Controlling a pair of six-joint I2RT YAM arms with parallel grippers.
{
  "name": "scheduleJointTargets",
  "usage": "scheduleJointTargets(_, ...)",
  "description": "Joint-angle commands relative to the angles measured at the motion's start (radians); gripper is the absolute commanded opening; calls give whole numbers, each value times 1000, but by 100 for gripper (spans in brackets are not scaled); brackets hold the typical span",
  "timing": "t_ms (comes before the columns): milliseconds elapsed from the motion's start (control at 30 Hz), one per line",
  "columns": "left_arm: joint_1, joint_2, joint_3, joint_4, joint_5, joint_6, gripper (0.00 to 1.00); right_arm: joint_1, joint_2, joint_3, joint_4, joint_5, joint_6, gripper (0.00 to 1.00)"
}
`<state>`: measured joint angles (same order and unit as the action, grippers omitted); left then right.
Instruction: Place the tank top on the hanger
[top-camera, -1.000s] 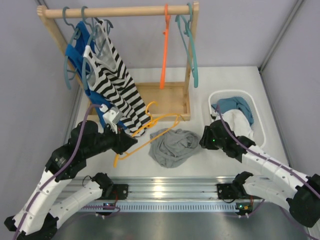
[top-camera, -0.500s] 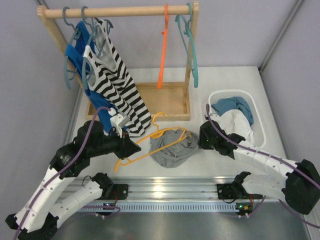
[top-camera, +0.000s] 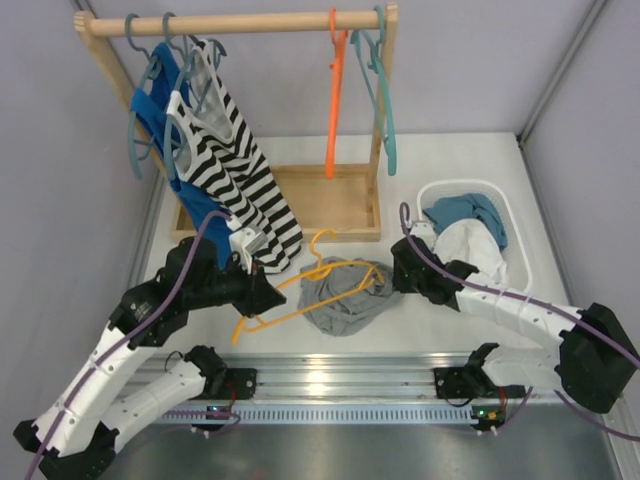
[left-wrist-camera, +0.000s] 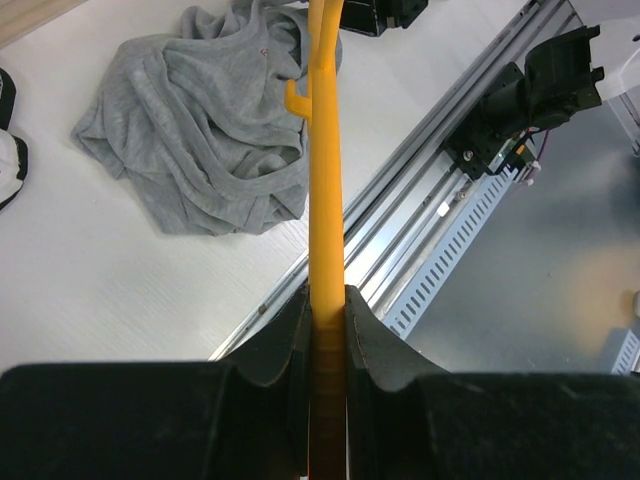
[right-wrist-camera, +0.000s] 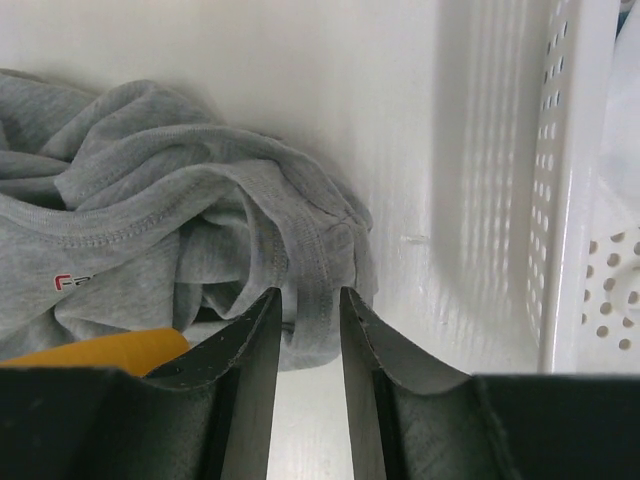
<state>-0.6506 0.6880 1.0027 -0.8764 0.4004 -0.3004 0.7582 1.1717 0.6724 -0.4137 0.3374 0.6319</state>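
Note:
The grey tank top (top-camera: 345, 300) lies crumpled on the white table between the arms; it also shows in the left wrist view (left-wrist-camera: 200, 130) and the right wrist view (right-wrist-camera: 150, 230). My left gripper (top-camera: 265, 290) (left-wrist-camera: 327, 310) is shut on the yellow-orange hanger (top-camera: 319, 245) (left-wrist-camera: 325, 200), held up with its far end over the tank top. An end of the hanger (right-wrist-camera: 100, 350) shows over the cloth. My right gripper (top-camera: 393, 270) (right-wrist-camera: 311, 297) is open at the top's right edge, with a hemmed fold lying between its fingertips.
A wooden rack (top-camera: 235, 22) at the back carries a striped top (top-camera: 235, 170), a blue top (top-camera: 155, 100), a red-orange hanger (top-camera: 333, 100) and teal hangers (top-camera: 385, 100). A white basket (top-camera: 470, 184) of clothes stands just right of my right gripper.
My left gripper has moved the hanger a little further over the tank top. My right gripper has moved left, up to the top's right edge. The red-orange hanger on the rack has swung.

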Motion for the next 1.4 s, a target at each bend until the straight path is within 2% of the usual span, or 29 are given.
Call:
scheduleJointTargets(0,0,4,-6,48,31,3,0,16,9,47,12,49,11,30)
scheduleJointTargets(167,2,16,-9,60,35,3,0,18,22,46,13,54,9,18)
scheduleJointTargets(300,0,28,-13,83,43,-2,0,16,16,44,6,55,3,1)
scheduleJointTargets(333,0,33,-13,89,44,-8,0,18,10,47,-3,55,5,0)
scheduleJointTargets(567,-27,71,-29,157,31,-23,0,29,-69,99,-72,63,-3,0)
scheduleJointTargets(833,-86,120,-65,293,-54,-45,0,76,-110,191,-143,64,-3,0)
scheduleJointTargets(1367,-135,143,-255,695,28,-127,0,159,-99,418,-246,100,-24,0)
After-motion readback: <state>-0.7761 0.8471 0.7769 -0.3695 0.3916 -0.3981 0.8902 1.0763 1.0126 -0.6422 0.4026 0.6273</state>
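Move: My right hand's open fingers stand at the tank top's right end, roughly 1 cm above it; the top's middle is some 12 cm left and 2 back. The end of the hanger in my left hand floats about 6 cm left and 5 above these fingers; the white basket's middle is about 17 cm right, 10 ahead. From my left hand the tank top's middle lies some 16 cm right, 9 ahead and 19 below. I shut my right fingers on the edge of the tank top's right end, then lift it about 13 cm, drifting some 4 cm left towards the hanger and tipping the fingertips up some 10 degrees. My left hand keeps its hold on the hanger and carries it right, a little down and forward, pushing its free end in under the rising fabric. ##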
